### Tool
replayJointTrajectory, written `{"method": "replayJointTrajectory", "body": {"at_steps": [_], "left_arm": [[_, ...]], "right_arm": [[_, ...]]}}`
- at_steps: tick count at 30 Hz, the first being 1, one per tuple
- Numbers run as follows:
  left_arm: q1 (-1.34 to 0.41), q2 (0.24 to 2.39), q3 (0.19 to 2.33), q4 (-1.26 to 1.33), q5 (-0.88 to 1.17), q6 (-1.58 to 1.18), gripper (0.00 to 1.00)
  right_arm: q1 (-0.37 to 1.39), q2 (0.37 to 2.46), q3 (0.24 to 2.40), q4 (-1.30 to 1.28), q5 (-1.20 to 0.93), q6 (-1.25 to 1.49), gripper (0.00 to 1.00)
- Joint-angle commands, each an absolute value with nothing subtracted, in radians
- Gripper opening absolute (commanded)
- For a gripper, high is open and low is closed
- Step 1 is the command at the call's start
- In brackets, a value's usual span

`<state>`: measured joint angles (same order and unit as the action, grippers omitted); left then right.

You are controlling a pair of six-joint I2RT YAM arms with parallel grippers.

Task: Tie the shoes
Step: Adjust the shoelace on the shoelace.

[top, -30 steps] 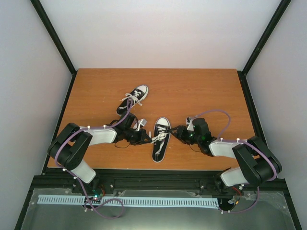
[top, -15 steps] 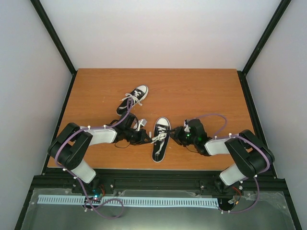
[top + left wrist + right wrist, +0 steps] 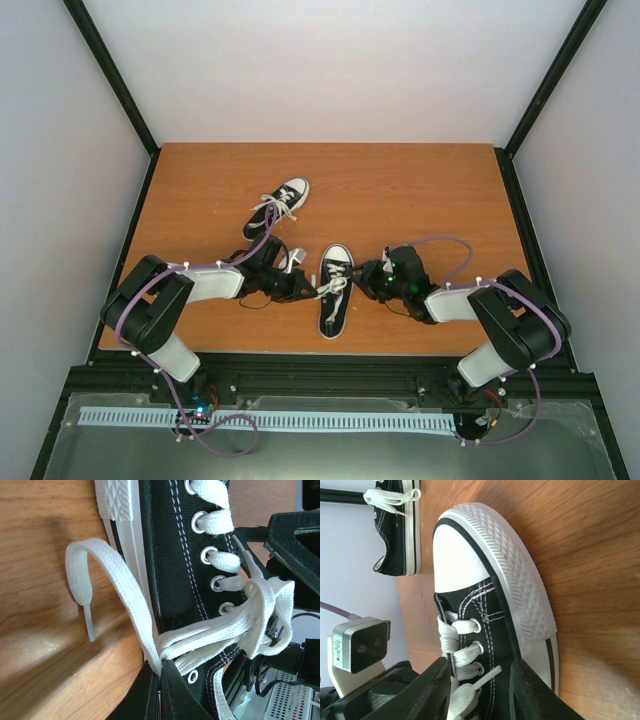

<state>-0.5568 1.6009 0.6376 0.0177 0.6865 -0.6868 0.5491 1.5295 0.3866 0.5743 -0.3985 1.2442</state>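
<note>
The near shoe [image 3: 335, 292] lies toe away from me at the table's front middle, and the other shoe [image 3: 280, 204] lies further back on the left. My left gripper [image 3: 306, 290] is at the near shoe's left side. In the left wrist view the left gripper [image 3: 161, 669] is shut on a white lace [image 3: 125, 587] that loops out over the wood beside the shoe [image 3: 175, 565]. My right gripper [image 3: 369, 278] is at the shoe's right side. In the right wrist view the right gripper [image 3: 481, 672] stands open, its jaws straddling the eyelet row of the shoe [image 3: 490, 615], with a lace end [image 3: 487, 678] between them.
The other shoe [image 3: 397, 525] shows with its laces tied in a bow. The wooden table [image 3: 420, 190] is bordered by black frame rails and white walls. The left arm's wrist camera [image 3: 359, 645] sits close to the left of the near shoe.
My right gripper has moved left, in against the near shoe, and its arm has folded closer. The left gripper has kept its hold on the lace in the same place.
</note>
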Motion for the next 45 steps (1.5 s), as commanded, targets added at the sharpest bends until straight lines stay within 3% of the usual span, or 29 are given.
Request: {"method": "replayJointTrajectory", "body": {"at_steps": [1,29,35,38,45], "left_arm": [[-0.549,1.606,0.662,0.046,0.706,-0.676,0.01],[-0.549,1.604,0.665,0.053,0.715,-0.678,0.01],[-0.549,1.599,0.663,0.054,0.719,-0.678,0.01],[-0.549,1.599,0.662,0.060,0.724,-0.678,0.01],[-0.549,1.577,0.669,0.086,0.713,-0.689,0.01]], "right_arm": [[0.561,1.485,0.398,0.576,-0.365,1.275,0.34],[0.653,1.506,0.388,0.525,-0.238,1.561,0.34],[0.660,1.539,0.398,0.548,-0.233,1.577,0.20],[0.660,1.544,0.406,0.554,-0.227,1.578,0.05],[0.657,1.423,0.392,0.411,-0.099,1.544,0.03]]}}
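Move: Just to the left of the right hand's half-open fingers, about 1 cm back and 1 cm lower, stands the lace's free tip. The knot lies about 3 cm back and 3 cm left of this hand, 2 cm below; the toe cap is some 4 cm ahead, 3 cm left, and 2 cm down. From the left hand, shut on the lace bundle beside the shoe, the tip is roughly 3 cm ahead, 6 cm right and 1 cm higher. Closing on the lace's tip, the right fingers go from about a third open to shut and pinch it beside the knot. The hand first lifts about 1 cm, then sinks some 2 cm while working about 1 cm left and back, turning clockwise and tipping down by roughly 15 degrees; it eases slightly right at the end. The left hand stays put, still pinching the lace bundle. ##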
